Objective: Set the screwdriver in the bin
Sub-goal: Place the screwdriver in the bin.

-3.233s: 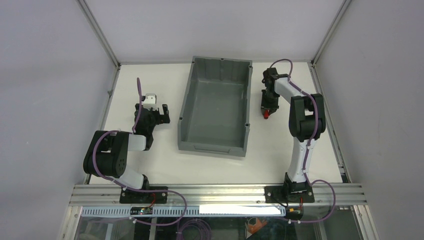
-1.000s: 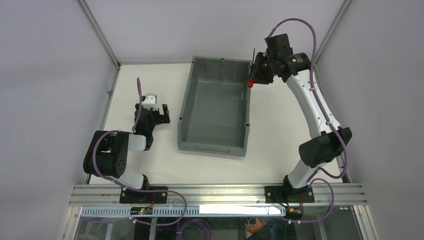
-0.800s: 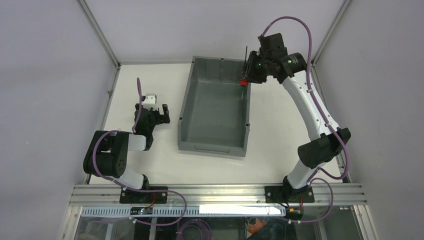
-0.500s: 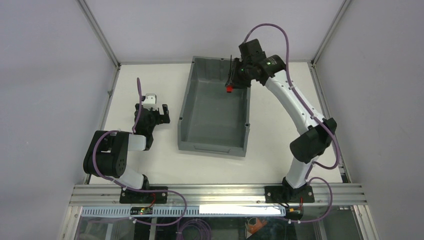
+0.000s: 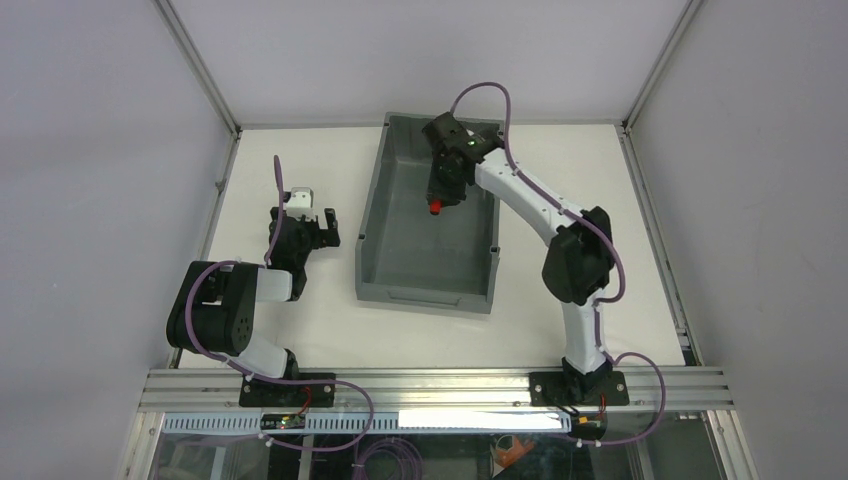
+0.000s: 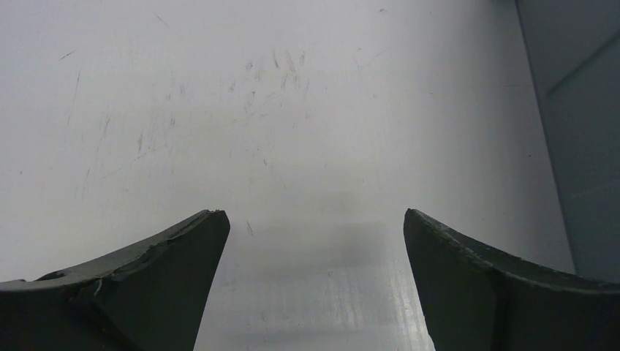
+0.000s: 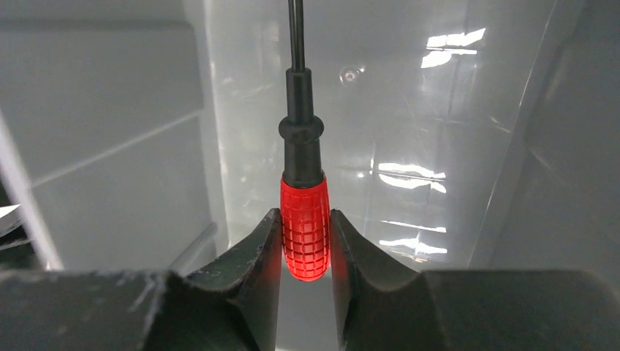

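Note:
The grey bin stands in the middle of the table. My right gripper hangs over the bin's far half, shut on the screwdriver; only the red handle end shows below it in the top view. In the right wrist view the fingers clamp the red grid-patterned handle, and the black shaft points away toward the bin floor. My left gripper rests open and empty on the table left of the bin; its fingers stand wide apart over bare white table.
The bin's outer wall shows at the right edge of the left wrist view. White enclosure walls and aluminium frame rails surround the table. The right arm's elbow hangs over the table right of the bin.
My right gripper has carried the screwdriver from the table right of the bin, up over the far right rim, and leftward and down over the bin's inside. The left arm has not moved.

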Controlling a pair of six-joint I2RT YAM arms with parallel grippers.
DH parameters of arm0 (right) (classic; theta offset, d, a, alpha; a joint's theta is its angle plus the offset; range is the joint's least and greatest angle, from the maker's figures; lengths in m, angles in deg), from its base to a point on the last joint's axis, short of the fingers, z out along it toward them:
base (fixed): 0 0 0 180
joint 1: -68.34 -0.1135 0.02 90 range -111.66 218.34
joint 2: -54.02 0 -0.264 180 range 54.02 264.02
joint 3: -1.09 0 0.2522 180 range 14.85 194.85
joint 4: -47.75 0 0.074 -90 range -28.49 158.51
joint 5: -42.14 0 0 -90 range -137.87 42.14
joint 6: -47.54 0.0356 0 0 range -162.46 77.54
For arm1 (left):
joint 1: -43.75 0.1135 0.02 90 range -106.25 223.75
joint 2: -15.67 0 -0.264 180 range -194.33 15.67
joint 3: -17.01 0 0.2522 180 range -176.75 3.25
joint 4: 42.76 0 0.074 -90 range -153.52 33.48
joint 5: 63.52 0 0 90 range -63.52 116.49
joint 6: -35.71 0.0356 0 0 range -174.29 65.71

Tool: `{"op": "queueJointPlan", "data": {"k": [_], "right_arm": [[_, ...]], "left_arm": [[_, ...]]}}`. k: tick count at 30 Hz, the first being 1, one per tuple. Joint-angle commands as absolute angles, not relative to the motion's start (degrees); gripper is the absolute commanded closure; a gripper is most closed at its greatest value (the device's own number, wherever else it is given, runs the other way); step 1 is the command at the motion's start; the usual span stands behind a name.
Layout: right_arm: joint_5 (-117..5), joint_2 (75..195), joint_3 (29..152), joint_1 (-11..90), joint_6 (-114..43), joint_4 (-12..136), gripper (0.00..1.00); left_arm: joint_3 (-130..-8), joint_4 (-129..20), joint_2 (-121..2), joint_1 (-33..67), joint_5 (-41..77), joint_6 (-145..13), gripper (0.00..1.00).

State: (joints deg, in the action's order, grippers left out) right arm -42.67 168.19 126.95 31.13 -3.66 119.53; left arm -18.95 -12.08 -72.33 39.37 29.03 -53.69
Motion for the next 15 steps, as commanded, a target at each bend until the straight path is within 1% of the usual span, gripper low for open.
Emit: {"op": "queueJointPlan", "data": {"k": [1, 15], "right_arm": [[-39.27, 172.12, 128.63, 30.22, -0.18, 117.67, 1.00], [-37.76, 183.14, 130.00, 29.76, 0.19, 116.81, 1.00]], "left_arm": [[-18.72, -10.47, -70.53, 39.98, 28.13, -54.12, 0.01], [-18.72, -10.47, -70.55, 39.98, 28.14, -54.15, 0.01]]}}
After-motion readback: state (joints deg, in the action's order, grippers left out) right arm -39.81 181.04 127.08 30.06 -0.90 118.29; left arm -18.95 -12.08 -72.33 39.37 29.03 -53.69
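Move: The right hand, gripping the screwdriver, is over the bin: the bin's middle is almost straight below, about 11 cm down and barely 1 cm ahead and 1 cm to the left. The bin's right wall stands roughly 12 cm to this hand's right and its left wall some 14 cm to the left, both level with it fore and aft. For the idle left hand, the bin's middle is about 28 cm to the right, neither ahead nor back, at nearly its own height. Keeping its pinch on the screwdriver's red handle, the right hand goes almost straight down about 10 cm into the bin towards its floor, slowing slightly as it goes. The wrist tilts some 10 degrees, bringing the fingers closer to pointing straight down; they stay closed on the handle. ##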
